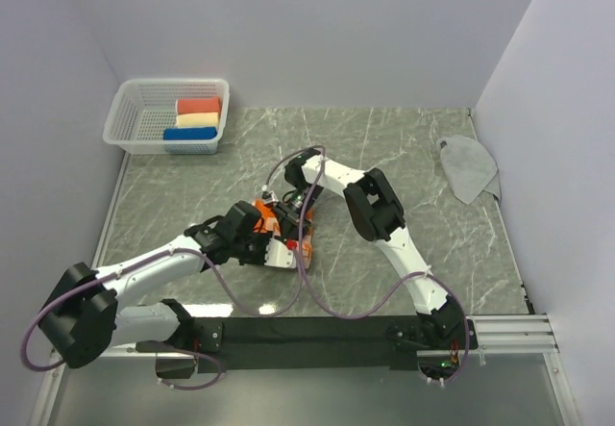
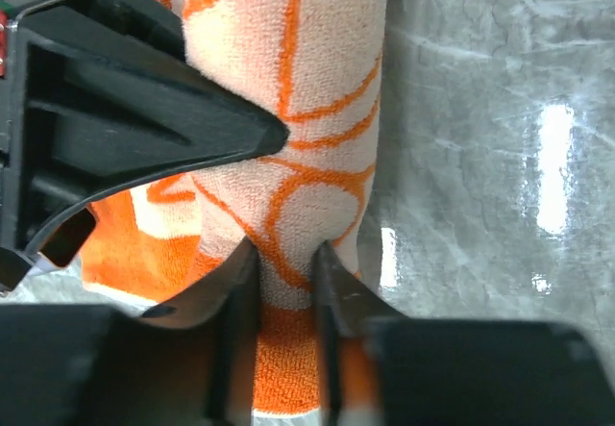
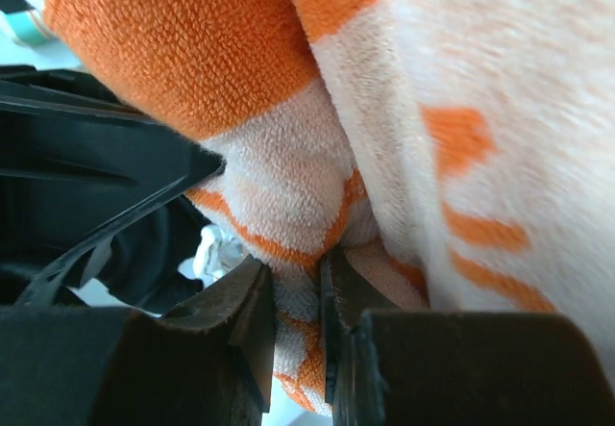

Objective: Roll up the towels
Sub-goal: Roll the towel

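Observation:
The orange towel [image 1: 284, 224] lies bunched at the table's middle, mostly hidden under both grippers. My left gripper [image 1: 280, 244] comes in from the left. In the left wrist view my left gripper [image 2: 286, 258] is shut on a fold of the orange towel [image 2: 307, 109], which stands up as a thick roll. My right gripper [image 1: 295, 205] reaches in from the far side. Up close my right gripper [image 3: 298, 277] pinches a cream and orange fold of the orange towel [image 3: 288, 186]. The grey towel [image 1: 468, 166] lies crumpled at the far right, away from both grippers.
A white basket [image 1: 120, 109] at the far left corner holds a red roll [image 1: 198, 105], a cream roll [image 1: 197, 119] and a blue roll [image 1: 189, 134]. White walls close in the marble table [image 1: 404, 147] on three sides. The arms' cables loop over the near side.

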Controlling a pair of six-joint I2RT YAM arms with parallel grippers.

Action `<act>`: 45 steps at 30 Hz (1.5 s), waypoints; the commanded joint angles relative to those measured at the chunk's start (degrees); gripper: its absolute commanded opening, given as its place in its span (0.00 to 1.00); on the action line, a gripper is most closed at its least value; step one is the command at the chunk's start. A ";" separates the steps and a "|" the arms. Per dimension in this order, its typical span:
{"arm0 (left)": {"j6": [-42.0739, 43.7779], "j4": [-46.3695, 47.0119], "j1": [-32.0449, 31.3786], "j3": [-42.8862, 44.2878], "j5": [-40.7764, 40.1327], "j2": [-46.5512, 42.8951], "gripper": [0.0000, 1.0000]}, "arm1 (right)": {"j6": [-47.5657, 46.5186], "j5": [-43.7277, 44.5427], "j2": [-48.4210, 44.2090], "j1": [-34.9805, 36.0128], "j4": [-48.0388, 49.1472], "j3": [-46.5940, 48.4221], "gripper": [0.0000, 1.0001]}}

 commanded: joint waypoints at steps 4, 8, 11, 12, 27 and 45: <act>-4.71 -15.42 1.10 5.02 5.62 8.13 0.10 | 1.71 14.76 -4.85 -4.90 8.77 -1.11 0.32; -4.98 -21.84 5.84 10.29 10.11 14.02 0.01 | 4.51 16.16 -17.39 -9.81 16.13 -2.68 0.50; -4.62 -27.90 9.18 15.65 14.15 19.91 0.01 | 5.75 19.13 -27.05 -12.63 21.76 -6.46 0.53; -4.36 -30.35 10.24 18.18 15.12 22.97 0.01 | 6.19 19.76 -29.71 -14.73 23.44 -7.95 0.54; -3.30 -46.54 21.15 48.77 22.42 56.81 0.01 | -2.40 34.86 -72.63 -11.69 44.54 -45.92 0.55; -3.57 -49.89 22.73 56.79 22.33 65.71 0.05 | -20.70 67.58 -55.68 23.75 65.99 -55.51 0.79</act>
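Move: The rolled part of the towel runs left to right. The left hand has its left portion between fingers still partly open; the roll's middle is about 4 cm to the right, level fore-and-aft and a centimetre lower. The right hand, already gripping the roll, has that middle some 3 cm to its left. The flat tail lies ahead of the roll, its middle about 8 cm ahead of the left hand, 4 cm to its right and 4 cm lower. The towel roll is pinched tighter by the left fingers, which then tip over the top with it, turning some 70 degrees to point back while carrying it about 5 cm forward towards the flat tail. The right hand opens and lets go, swings forward, right and up in a high arc, then returns back, left and down with fingers turned to point down, ending open above the roll. ##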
